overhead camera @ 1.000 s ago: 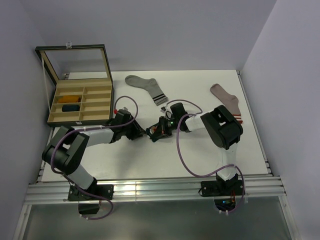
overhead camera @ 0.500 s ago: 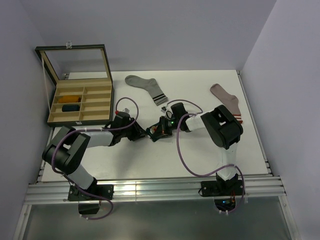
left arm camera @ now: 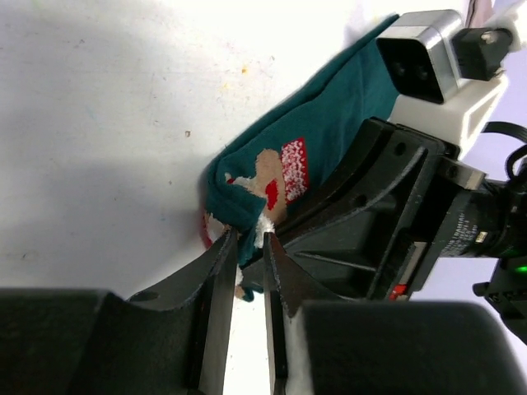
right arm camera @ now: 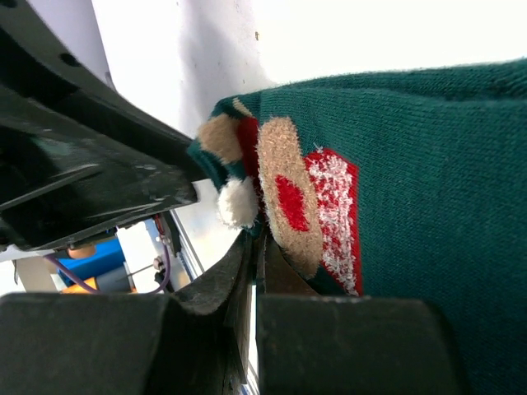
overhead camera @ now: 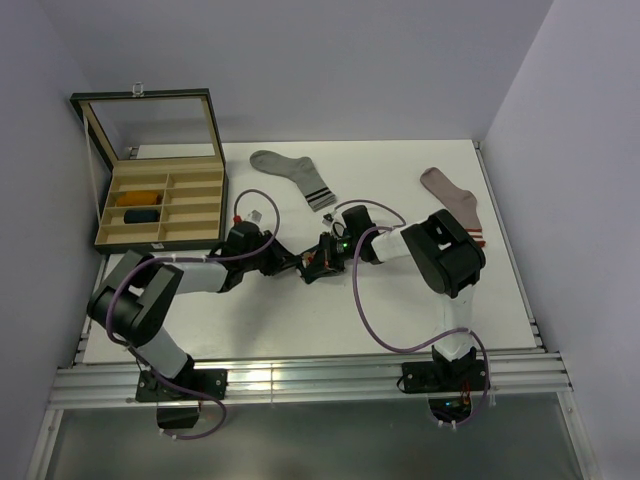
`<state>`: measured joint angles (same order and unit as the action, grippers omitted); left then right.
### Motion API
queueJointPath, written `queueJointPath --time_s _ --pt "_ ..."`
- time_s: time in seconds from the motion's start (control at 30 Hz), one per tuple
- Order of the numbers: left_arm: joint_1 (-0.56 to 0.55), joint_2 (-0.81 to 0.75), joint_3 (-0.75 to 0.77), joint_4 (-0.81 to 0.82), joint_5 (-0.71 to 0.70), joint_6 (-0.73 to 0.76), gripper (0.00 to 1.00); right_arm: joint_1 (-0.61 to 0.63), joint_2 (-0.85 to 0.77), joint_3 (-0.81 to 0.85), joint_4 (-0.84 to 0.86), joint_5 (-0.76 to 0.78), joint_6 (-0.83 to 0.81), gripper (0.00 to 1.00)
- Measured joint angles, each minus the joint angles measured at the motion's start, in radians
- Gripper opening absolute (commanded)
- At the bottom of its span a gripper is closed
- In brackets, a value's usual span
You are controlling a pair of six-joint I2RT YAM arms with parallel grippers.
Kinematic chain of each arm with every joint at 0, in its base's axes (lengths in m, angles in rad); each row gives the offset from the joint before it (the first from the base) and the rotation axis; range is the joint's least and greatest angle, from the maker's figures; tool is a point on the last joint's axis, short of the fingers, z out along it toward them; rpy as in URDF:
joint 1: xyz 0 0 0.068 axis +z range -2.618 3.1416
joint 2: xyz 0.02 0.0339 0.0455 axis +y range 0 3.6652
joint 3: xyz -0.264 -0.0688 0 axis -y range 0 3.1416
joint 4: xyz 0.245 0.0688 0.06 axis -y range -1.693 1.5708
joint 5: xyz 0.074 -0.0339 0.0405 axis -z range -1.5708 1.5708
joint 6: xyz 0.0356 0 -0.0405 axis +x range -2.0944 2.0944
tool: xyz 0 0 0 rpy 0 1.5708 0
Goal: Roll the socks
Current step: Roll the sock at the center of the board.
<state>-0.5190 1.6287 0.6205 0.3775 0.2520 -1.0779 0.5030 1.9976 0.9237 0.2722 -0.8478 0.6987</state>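
Note:
A dark teal sock point(left arm camera: 329, 123) with a red, white and tan figure lies folded on the white table, stretched between my two grippers. My left gripper point(left arm camera: 249, 237) has its jaws drawn close around the sock's folded end, beside a white pompom. My right gripper point(right arm camera: 257, 243) is shut, pinching the edge of the same teal sock point(right arm camera: 428, 164) by the figure. In the top view the left gripper point(overhead camera: 297, 262) and right gripper point(overhead camera: 317, 260) nearly touch at mid-table. A mustard-orange sock point(overhead camera: 145, 197) and a navy sock point(overhead camera: 143, 214) sit in box compartments.
The wooden compartment box point(overhead camera: 200, 190) stands at the far left with its glass lid point(overhead camera: 150, 125) raised. A grey striped sock point(overhead camera: 292, 175) lies behind the grippers. A pinkish-beige sock point(overhead camera: 452, 205) lies at the far right. The right gripper's black body point(left arm camera: 395, 222) crowds the left fingers.
My left gripper has slid right toward the right gripper and narrowed its jaws onto the sock's folded end. The right arm has stayed where it was.

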Motion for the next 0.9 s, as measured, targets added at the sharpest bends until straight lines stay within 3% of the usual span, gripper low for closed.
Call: queueJointPath --time_s 0.4,0.6,0.7,0.9 --pt "0.000 0.071 0.003 0.060 0.021 -0.025 0.25 0.000 0.003 0.013 -0.030 0.005 -0.002 0.07" --pt "0.000 0.089 0.032 0.001 -0.006 -0.052 0.24 0.001 -0.018 0.019 -0.076 0.037 -0.023 0.29" --pt "-0.006 0.091 0.053 -0.042 -0.028 -0.064 0.24 0.009 -0.069 0.019 -0.133 0.097 -0.058 0.37" --pt "-0.019 0.101 0.102 -0.112 -0.060 -0.068 0.24 0.062 -0.220 0.018 -0.264 0.329 -0.137 0.38"
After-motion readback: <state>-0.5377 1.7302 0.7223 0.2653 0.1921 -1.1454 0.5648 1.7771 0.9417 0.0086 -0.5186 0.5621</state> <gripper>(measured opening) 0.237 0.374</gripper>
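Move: The folded reindeer end of the teal sock is pinched in the right hand's shut fingers, its middle about 1 cm ahead and 1 cm left of them. From the left fingertips that fold is about 1 cm back, 2 cm right and 2 cm lower. The sock's flat body centres some 8 cm right and 4 cm ahead of the right hand. The grey striped sock lies about 20 cm ahead of the right hand and 3 cm left. The right fingers let go of the folded end, opening to roughly a third, then lift away about 2.5 cm while easing 1.5 cm right and tipping steeper, some 20 degrees of turn in all. Meanwhile the left fingertips, part open at an unchanged gap, come down about 2 cm onto the fold and nose slightly forward, staying at its edge. ##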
